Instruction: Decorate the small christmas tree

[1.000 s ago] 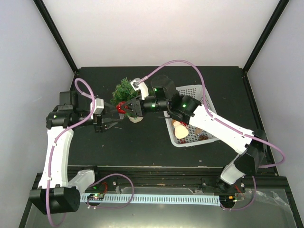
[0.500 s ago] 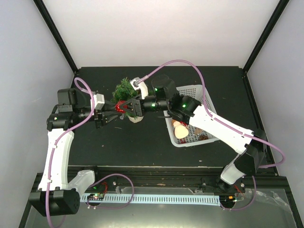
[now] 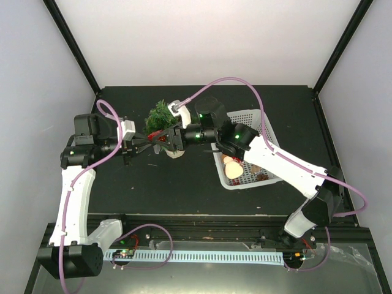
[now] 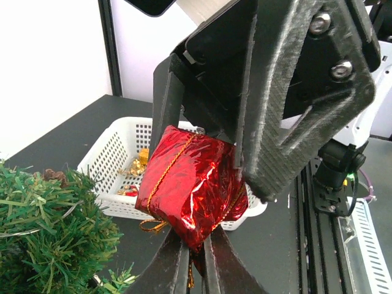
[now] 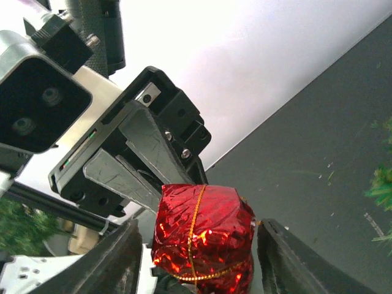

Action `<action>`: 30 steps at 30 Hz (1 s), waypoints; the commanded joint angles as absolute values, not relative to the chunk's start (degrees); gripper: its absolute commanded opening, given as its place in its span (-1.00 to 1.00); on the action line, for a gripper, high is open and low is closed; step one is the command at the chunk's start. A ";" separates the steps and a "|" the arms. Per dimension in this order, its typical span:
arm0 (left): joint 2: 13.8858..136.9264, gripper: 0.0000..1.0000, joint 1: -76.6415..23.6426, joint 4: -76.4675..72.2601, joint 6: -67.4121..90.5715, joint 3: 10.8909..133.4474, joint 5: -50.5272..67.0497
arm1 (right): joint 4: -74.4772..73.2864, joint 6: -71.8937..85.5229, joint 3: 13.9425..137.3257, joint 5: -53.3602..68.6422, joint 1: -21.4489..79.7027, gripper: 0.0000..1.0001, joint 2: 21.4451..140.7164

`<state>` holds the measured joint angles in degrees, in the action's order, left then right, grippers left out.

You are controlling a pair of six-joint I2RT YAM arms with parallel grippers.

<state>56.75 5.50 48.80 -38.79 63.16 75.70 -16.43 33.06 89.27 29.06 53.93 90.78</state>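
A red foil gift ornament (image 3: 160,138) with gold string hangs just in front of the small christmas tree (image 3: 160,115), which stands in a white pot (image 3: 176,153). My left gripper (image 4: 195,251) is shut, pinching the ornament's (image 4: 193,184) lower corner and string. My right gripper (image 5: 199,228) stands open; its jaws flank the ornament (image 5: 202,239) with a gap on each side. In the top view the two grippers meet tip to tip, left gripper (image 3: 152,141) and right gripper (image 3: 165,139). Tree sprigs (image 4: 49,233) show at lower left in the left wrist view.
A white mesh basket (image 3: 245,113) stands right of the tree, under the right arm, holding several ornaments, among them a pale round one (image 3: 231,165). From the left wrist the basket (image 4: 116,153) shows gold and red pieces inside. Black mat covers the table.
My left gripper shut on the ornament's lower end. My right gripper's jaws opened away from the ornament.
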 commanded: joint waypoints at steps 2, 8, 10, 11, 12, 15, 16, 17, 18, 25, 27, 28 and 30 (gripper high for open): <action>56.98 -0.97 5.10 48.63 -39.98 63.11 74.19 | -17.92 30.61 89.46 25.47 54.11 0.28 87.83; 58.58 -0.97 5.37 47.31 -39.36 63.68 69.29 | -19.16 29.94 87.64 18.47 51.28 0.54 82.05; 59.22 -0.97 5.42 43.86 -35.96 63.88 65.33 | -19.01 30.40 85.98 16.44 49.60 0.56 79.68; 59.62 -0.97 5.38 41.53 -34.14 64.04 62.44 | -18.76 30.60 84.82 16.21 48.61 0.58 78.50; 60.09 -0.97 5.44 39.49 -32.49 64.30 59.63 | -18.43 30.78 83.81 16.18 47.67 0.58 77.49; 61.77 -0.97 5.30 34.19 -28.38 65.46 50.71 | -18.14 30.98 81.17 16.82 45.61 0.59 75.42; 62.42 -0.97 5.28 33.37 -28.01 66.14 48.81 | -17.89 31.02 80.28 17.18 45.21 0.59 74.99; 63.27 -0.97 5.03 32.79 -27.96 66.82 47.18 | -17.73 31.05 79.60 17.48 44.89 0.59 74.71; 64.16 -0.97 4.74 32.16 -27.84 67.67 45.12 | -17.63 31.08 78.93 17.65 44.76 0.59 74.53; 70.18 -0.97 2.65 31.45 -28.49 72.26 36.27 | -16.21 31.29 76.03 18.84 44.22 0.59 74.93; 70.94 -0.97 1.98 31.35 -28.84 72.42 35.73 | -15.93 31.30 75.48 19.04 44.02 0.59 75.12; 71.22 -0.96 1.70 31.37 -28.96 72.42 35.43 | -15.88 31.33 75.23 19.13 43.81 0.59 75.19; 71.53 -0.96 1.09 31.49 -29.22 72.36 34.99 | -15.76 31.30 74.92 19.41 43.52 0.59 75.28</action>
<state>70.94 2.39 32.56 -29.32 70.11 38.37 -18.20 31.00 75.31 18.57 44.23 75.44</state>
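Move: Roughly 12 cm ahead of the left hand and 5 cm to its right stands the small christmas tree, its crown's middle about 14 cm lower; its pine cone is some 13 cm ahead, 9 cm right and 9 cm below, and the basket lies about 8 cm ahead, 34 cm right and 30 cm below. From the right hand, still around the red package, the tree is about 11 cm ahead, 2 cm right and 16 cm below. Carrying the red package in its shut fingertips, the left hand sweeps forward about 15 cm, bearing left and dipping a little, to the tree's left side, swinging some 30 degrees counter-clockwise while its fingers tip downward. The right fingers spread wide and leave the package; that hand draws about 10 cm right and 5 cm forward, arching up and back down, turning clockwise, to the tree's right side. ##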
